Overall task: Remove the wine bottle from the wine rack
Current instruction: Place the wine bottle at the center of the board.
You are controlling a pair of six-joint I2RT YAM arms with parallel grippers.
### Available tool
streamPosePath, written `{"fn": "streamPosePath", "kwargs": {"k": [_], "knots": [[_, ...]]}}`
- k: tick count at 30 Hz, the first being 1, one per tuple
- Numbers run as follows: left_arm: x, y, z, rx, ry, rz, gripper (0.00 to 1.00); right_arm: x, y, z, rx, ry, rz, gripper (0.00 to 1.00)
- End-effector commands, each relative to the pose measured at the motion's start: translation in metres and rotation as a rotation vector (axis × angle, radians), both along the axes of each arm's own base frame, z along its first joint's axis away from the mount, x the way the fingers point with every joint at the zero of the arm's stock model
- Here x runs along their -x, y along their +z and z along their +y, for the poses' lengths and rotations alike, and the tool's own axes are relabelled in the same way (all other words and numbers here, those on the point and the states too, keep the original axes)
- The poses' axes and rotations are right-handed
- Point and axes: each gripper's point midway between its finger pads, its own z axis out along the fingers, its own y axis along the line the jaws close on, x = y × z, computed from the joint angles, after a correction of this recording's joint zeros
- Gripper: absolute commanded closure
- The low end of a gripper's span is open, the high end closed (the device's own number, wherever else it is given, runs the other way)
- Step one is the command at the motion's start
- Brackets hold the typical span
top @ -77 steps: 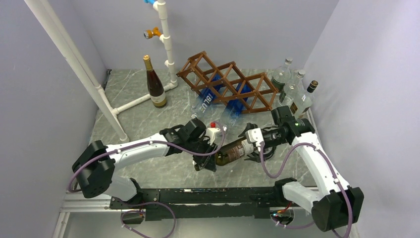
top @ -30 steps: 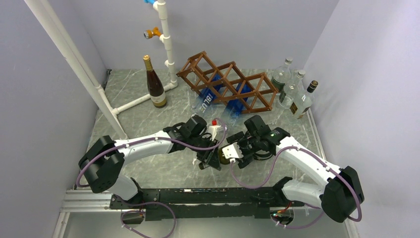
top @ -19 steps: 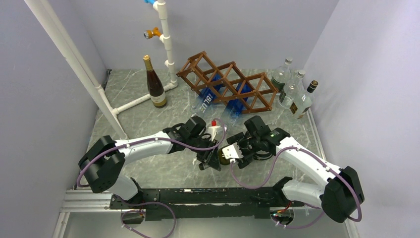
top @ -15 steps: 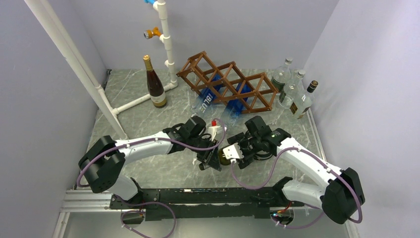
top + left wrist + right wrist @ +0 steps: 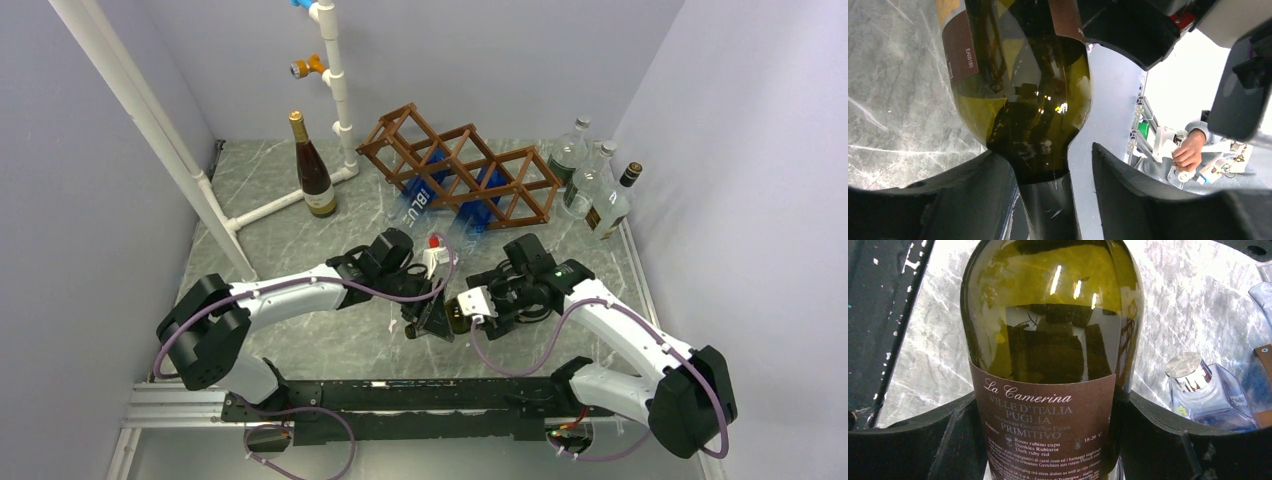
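Observation:
The wine bottle [image 5: 457,314], dark green glass with a brown label, hangs tilted over the front middle of the table, well away from the wooden wine rack [image 5: 470,165] at the back. My right gripper [image 5: 490,305] is shut on its labelled body [image 5: 1048,315], one finger [image 5: 923,440] on each side. My left gripper [image 5: 428,322] is open around the neck [image 5: 1048,200]. Its left finger [image 5: 968,200] lies against the glass. The right finger [image 5: 1138,200] stands off it with a gap.
Two blue glass bottles [image 5: 420,200] lie in the rack's cells; one silver-capped neck [image 5: 1188,370] shows near my right gripper. An amber bottle [image 5: 313,175] stands back left beside a white pipe frame [image 5: 335,90]. Three clear bottles [image 5: 590,185] stand back right. Walls enclose the table.
My left gripper's jaws have parted from the bottle's neck. The right gripper, now holding the body, has moved down.

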Motion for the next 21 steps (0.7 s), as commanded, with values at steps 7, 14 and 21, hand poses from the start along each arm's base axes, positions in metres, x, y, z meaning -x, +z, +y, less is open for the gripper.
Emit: {"fn": "streamPosePath", "kwargs": {"k": [7,14,21], "knots": [[-0.006,0.041,-0.002,0.179,-0.016,-0.168,0.2,0.008,0.038,0.016,-0.197,0.024,0.037,0.95],[-0.009,0.056,0.006,0.241,0.015,-0.257,0.17,0.013,0.046,0.013,-0.246,0.024,0.07,0.97],[-0.018,0.076,0.012,0.296,0.078,-0.36,0.1,0.015,0.049,0.013,-0.268,0.024,0.082,0.98]]}}
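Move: The wine bottle lies across between the hands, its neck between the already loosened left fingers and its middle some 8 cm to the left hand's right, 3 cm ahead and nearly level. The right hand still grips the body, about 3 cm right of that middle. From the right hand, the board's centre lies roughly 11 cm ahead, 14 cm left and 12 cm down; the cable coil 10 cm right, 2 cm ahead; the nearer blue bottle 21 cm ahead, 1 cm left. Keeping its grip on the body of the wine bottle, the right hand eases it up about 2 cm and a little back, rolling so the neck side lifts some 10 degrees. The left fingers, already loosened, open wider around the neck while that hand rises about 5 cm and edges left, its wrist turning to level the fingers. ##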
